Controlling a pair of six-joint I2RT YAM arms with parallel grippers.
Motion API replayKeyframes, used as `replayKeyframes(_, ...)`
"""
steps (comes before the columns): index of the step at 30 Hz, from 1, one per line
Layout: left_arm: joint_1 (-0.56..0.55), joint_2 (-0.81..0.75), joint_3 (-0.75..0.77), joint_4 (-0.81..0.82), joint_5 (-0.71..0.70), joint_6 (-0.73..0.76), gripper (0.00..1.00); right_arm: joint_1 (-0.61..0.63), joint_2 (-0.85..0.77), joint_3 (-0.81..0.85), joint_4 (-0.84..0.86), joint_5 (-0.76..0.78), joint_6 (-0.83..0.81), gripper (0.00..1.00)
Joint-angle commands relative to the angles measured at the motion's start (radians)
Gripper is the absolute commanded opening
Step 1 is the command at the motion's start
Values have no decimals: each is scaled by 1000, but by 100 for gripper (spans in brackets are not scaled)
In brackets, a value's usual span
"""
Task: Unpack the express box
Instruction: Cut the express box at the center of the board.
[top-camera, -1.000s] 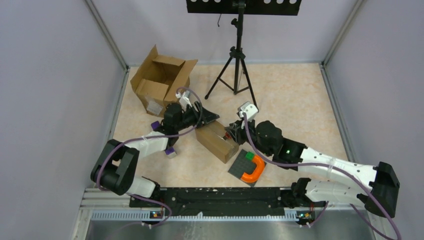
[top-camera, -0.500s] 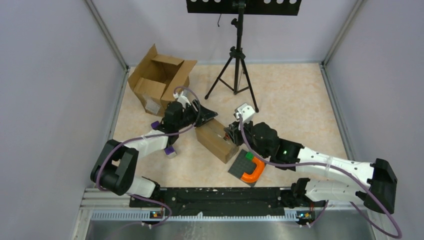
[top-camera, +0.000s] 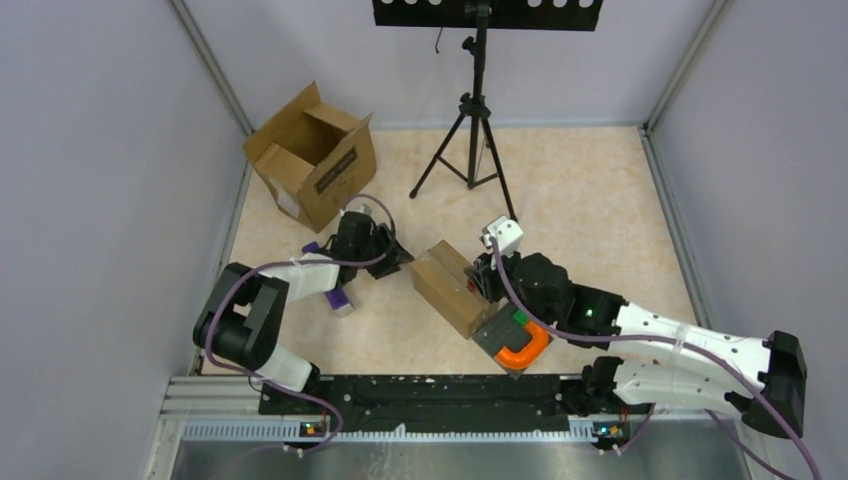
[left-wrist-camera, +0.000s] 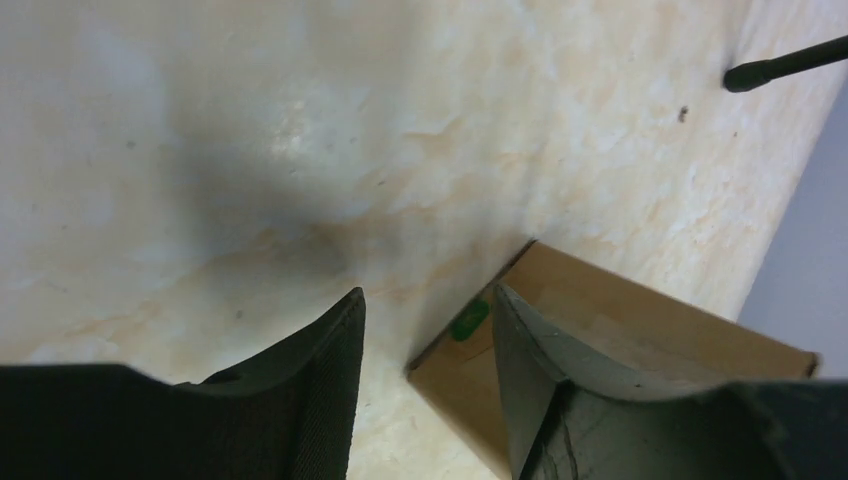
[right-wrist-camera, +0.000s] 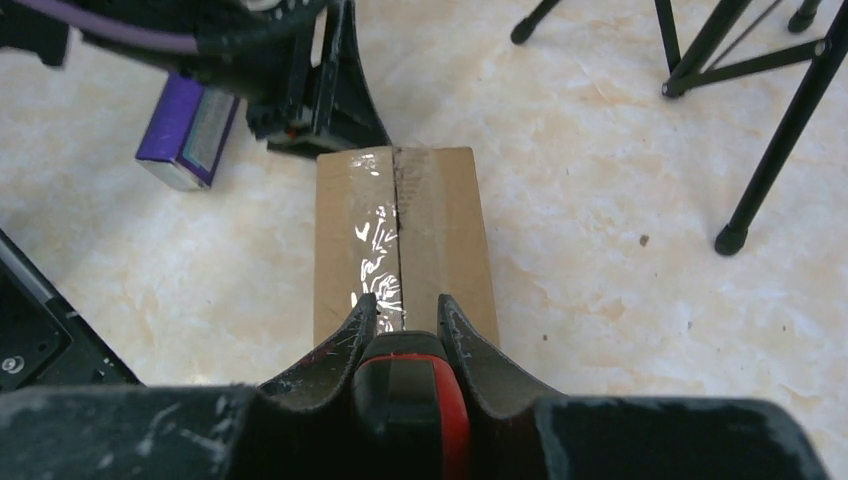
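The express box (top-camera: 455, 288) is a small sealed brown carton lying in mid-table, clear tape along its top seam (right-wrist-camera: 392, 230). My right gripper (top-camera: 482, 278) hangs over its near end, shut on a red and black cutter (right-wrist-camera: 412, 400) that points along the seam. In the right wrist view the gripper (right-wrist-camera: 405, 312) sits just above the tape. My left gripper (top-camera: 396, 258) stands open at the box's far-left end. In the left wrist view its fingers (left-wrist-camera: 312, 390) straddle bare table, and the box corner (left-wrist-camera: 620, 340) lies by the right one, not gripped.
An open empty carton (top-camera: 310, 160) stands at the back left. A black tripod (top-camera: 472, 130) rises behind the box. A purple block (top-camera: 338, 296) lies under the left arm. A grey plate with an orange U-piece (top-camera: 520, 345) sits against the box's near right.
The express box has swung and slid toward the near right with the right gripper. The left gripper came off it and drew back left. The open carton turned and shifted left.
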Motion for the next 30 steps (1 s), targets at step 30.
replayKeyframes(30,-111,-61,27,299,157,-143,76,-119,249,42,498,-94,-80,0)
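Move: The express box's middle lies about 6 cm ahead of the right hand (still gripping the knife), 5 cm to its left and 15 cm below; the grey board is some 4 cm back and 7 cm right of that hand. From the low left hand, the express box sits about 9 cm right and 6 cm back, the purple box 16 cm left and 3 cm back. Right hand drives its knife forward-left about 8 cm; left rises 19 cm, then dips rightward over the box. ##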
